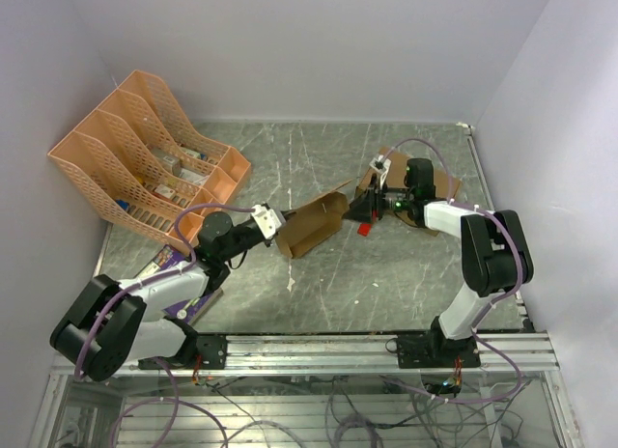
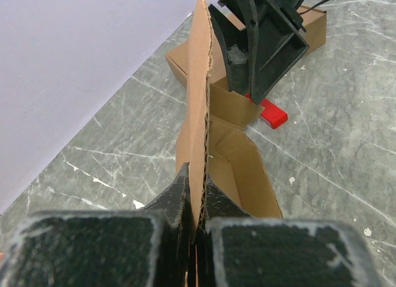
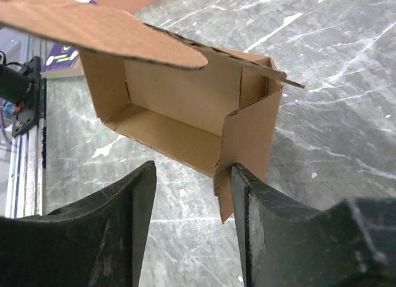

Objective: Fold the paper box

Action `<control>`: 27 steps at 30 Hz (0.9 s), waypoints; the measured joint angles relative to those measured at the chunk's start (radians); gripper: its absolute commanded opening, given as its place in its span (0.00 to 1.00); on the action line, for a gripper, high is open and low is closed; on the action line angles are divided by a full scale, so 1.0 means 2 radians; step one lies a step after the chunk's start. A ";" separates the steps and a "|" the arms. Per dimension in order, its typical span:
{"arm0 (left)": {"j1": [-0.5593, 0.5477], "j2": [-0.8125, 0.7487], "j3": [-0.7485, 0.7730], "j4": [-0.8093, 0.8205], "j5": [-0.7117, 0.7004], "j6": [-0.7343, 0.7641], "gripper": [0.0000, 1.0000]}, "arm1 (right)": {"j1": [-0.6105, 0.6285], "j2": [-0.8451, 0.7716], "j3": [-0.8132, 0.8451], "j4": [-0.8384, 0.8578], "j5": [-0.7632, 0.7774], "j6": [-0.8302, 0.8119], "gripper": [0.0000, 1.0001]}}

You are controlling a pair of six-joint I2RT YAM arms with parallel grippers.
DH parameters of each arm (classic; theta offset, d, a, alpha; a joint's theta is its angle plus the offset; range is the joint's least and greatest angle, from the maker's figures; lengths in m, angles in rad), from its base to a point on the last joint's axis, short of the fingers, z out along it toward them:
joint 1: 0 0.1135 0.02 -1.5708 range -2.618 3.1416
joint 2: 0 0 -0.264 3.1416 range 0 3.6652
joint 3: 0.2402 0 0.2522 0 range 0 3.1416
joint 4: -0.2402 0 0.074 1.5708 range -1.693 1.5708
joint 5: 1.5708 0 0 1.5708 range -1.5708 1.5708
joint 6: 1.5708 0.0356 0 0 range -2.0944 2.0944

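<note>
The paper box (image 1: 314, 226) is a brown, partly folded open tray with loose flaps, held above the table between the arms. My left gripper (image 1: 277, 221) is shut on its thin upright side panel; in the left wrist view (image 2: 197, 175) the panel (image 2: 199, 83) runs straight out between the fingers. My right gripper (image 1: 363, 209) is open at the box's far end. In the right wrist view (image 3: 192, 200) the open tray (image 3: 179, 107) faces me, and a hanging corner flap (image 3: 224, 182) rests against the right finger (image 3: 260, 206). Nothing is held between the jaws.
A larger ready-made brown box (image 1: 446, 185) lies behind the right gripper, also in the left wrist view (image 2: 314, 27). A small red object (image 1: 364, 229) lies on the marble table under the gripper. A peach file organizer (image 1: 145, 158) stands at the back left. A purple packet (image 1: 166, 265) lies by the left arm.
</note>
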 measured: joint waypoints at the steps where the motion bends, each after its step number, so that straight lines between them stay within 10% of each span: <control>1: 0.000 0.000 0.000 -0.001 0.001 0.001 0.07 | -0.003 -0.001 0.000 -0.002 -0.005 -0.001 0.52; 27: 0.000 -0.018 -0.020 0.018 0.000 -0.016 0.07 | -0.030 0.021 0.082 -0.063 0.085 -0.071 0.77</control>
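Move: The right hand, fingers pointing left and half open, is at the paper box's right end flap, whose middle lies about 3 cm left, 2 cm ahead and 2 cm below. From this hand, the box tray is some 10 cm left and 3 cm back, the red block 6 cm right and 2 cm back, low on the table, and the brown carton 17 cm right and 7 cm ahead. The left hand has that flap about 13 cm to its right, 3 cm ahead and lower. The far finger of the right hand comes free of the end flap as the hand backs off to the right about 2 cm, then swings forward some 6 cm past the tray's end towards the brown carton, turning clockwise about 10 degrees and spreading its fingers wider. The left hand keeps its pinch on the box's lid panel, almost in place. ##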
